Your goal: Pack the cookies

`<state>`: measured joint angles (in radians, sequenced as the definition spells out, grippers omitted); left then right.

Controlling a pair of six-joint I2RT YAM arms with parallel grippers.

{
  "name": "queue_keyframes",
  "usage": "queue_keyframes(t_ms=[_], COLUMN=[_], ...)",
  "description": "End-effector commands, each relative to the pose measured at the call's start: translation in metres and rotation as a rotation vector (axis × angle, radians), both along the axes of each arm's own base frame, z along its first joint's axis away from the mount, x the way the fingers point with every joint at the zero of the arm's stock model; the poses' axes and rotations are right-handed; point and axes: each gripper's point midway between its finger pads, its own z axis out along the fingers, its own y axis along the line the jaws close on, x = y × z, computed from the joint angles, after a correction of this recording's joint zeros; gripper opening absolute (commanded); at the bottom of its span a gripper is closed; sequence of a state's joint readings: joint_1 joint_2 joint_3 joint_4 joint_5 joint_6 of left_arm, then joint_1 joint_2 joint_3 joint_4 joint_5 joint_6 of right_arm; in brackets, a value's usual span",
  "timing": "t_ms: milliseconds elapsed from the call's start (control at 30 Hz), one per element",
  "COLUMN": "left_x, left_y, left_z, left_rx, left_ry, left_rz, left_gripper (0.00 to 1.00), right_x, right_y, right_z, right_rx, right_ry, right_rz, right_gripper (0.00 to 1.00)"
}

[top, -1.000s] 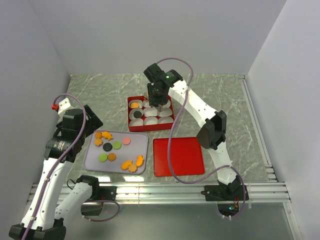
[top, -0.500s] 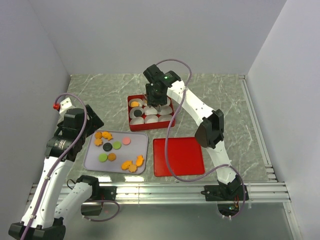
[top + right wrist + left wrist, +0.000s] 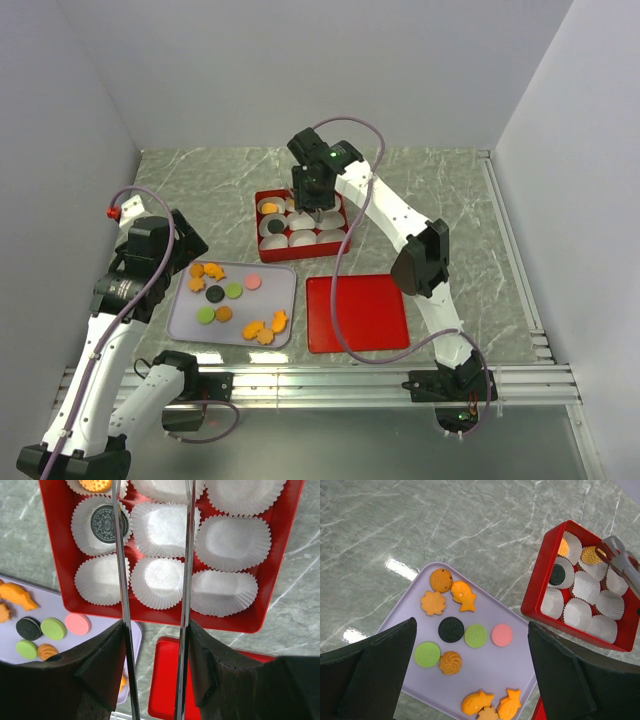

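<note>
Several cookies lie on a lilac tray (image 3: 520,665): orange flower and fish shapes, an orange swirl (image 3: 450,662), two green discs, a black disc (image 3: 451,629) and a pink disc (image 3: 501,635). The red box (image 3: 254,232) holds white paper cups. Two orange cookies (image 3: 563,546) (image 3: 591,555) and a black cookie (image 3: 103,523) sit in three of them. My right gripper (image 3: 156,625) hovers over the box, shut on metal tongs (image 3: 187,555) whose blades stand apart with nothing between them. My left gripper (image 3: 472,630) hangs open above the tray.
A flat red lid (image 3: 357,312) lies right of the tray, in front of the box. Grey walls close in the marble table on three sides. A metal rail (image 3: 320,380) runs along the near edge by the arm bases.
The tongs in my right gripper have spread wider and stayed almost in place over the box. The left arm has barely moved.
</note>
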<state>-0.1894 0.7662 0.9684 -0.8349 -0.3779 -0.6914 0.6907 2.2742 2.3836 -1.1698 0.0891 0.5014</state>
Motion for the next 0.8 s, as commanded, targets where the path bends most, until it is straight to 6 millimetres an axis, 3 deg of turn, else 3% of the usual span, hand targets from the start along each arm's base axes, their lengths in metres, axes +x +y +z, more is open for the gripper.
queue_keyframes(t_ms=[0, 167, 267, 433, 567, 767], left_x=[0.003, 0.001, 0.001, 0.002, 0.002, 0.002], left_y=[-0.001, 0.000, 0.000, 0.001, 0.002, 0.002], left_z=[0.004, 0.004, 0.005, 0.005, 0.004, 0.004], left_rx=[0.007, 0.007, 0.006, 0.007, 0.007, 0.008], left_ry=[-0.028, -0.030, -0.034, -0.028, -0.027, -0.027], left_rz=[-0.015, -0.010, -0.008, -0.003, 0.002, 0.003], left_gripper=[0.99, 0.99, 0.99, 0.99, 0.99, 0.99], right_x=[0.000, -0.020, -0.043, -0.099, -0.156, -0.200], right_y=[-0.011, -0.013, -0.005, 0.018, 0.040, 0.051], right_z=[0.067, 0.089, 0.101, 0.096, 0.079, 0.054], right_rx=[0.080, 0.092, 0.098, 0.093, 0.059, -0.023], right_ry=[-0.129, -0.158, -0.167, -0.133, -0.090, -0.053], right_rz=[-0.028, -0.003, 0.043, 0.178, 0.309, 0.413], right_gripper=[0.56, 0.56, 0.56, 0.56, 0.57, 0.56])
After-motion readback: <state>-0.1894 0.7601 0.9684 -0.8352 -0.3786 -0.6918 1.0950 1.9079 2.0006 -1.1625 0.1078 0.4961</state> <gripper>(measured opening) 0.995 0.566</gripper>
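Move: The fish cookie at the near right of the purple tray lies about 26 cm back from the right hand, 4 cm left and some 4 cm lower. The flower cookie is about 29 cm back and 7 cm left of the hand, the other fish cookie 28 cm back and 10 cm left, the pink cookie 18 cm back and 10 cm left. From the left hand, the first fish cookie is roughly 10 cm back, 17 cm right and 10 cm below. Rising out of the box from above the cookie already laid in its far middle cup, the empty right hand climbs about 8 cm, then sweeps back over the near cups towards the fish cookies, some 20 cm back and 5 cm left in all. It sinks about 4 cm late in the sweep and turns counter-clockwise some 20 degrees, fingers staying half open. ##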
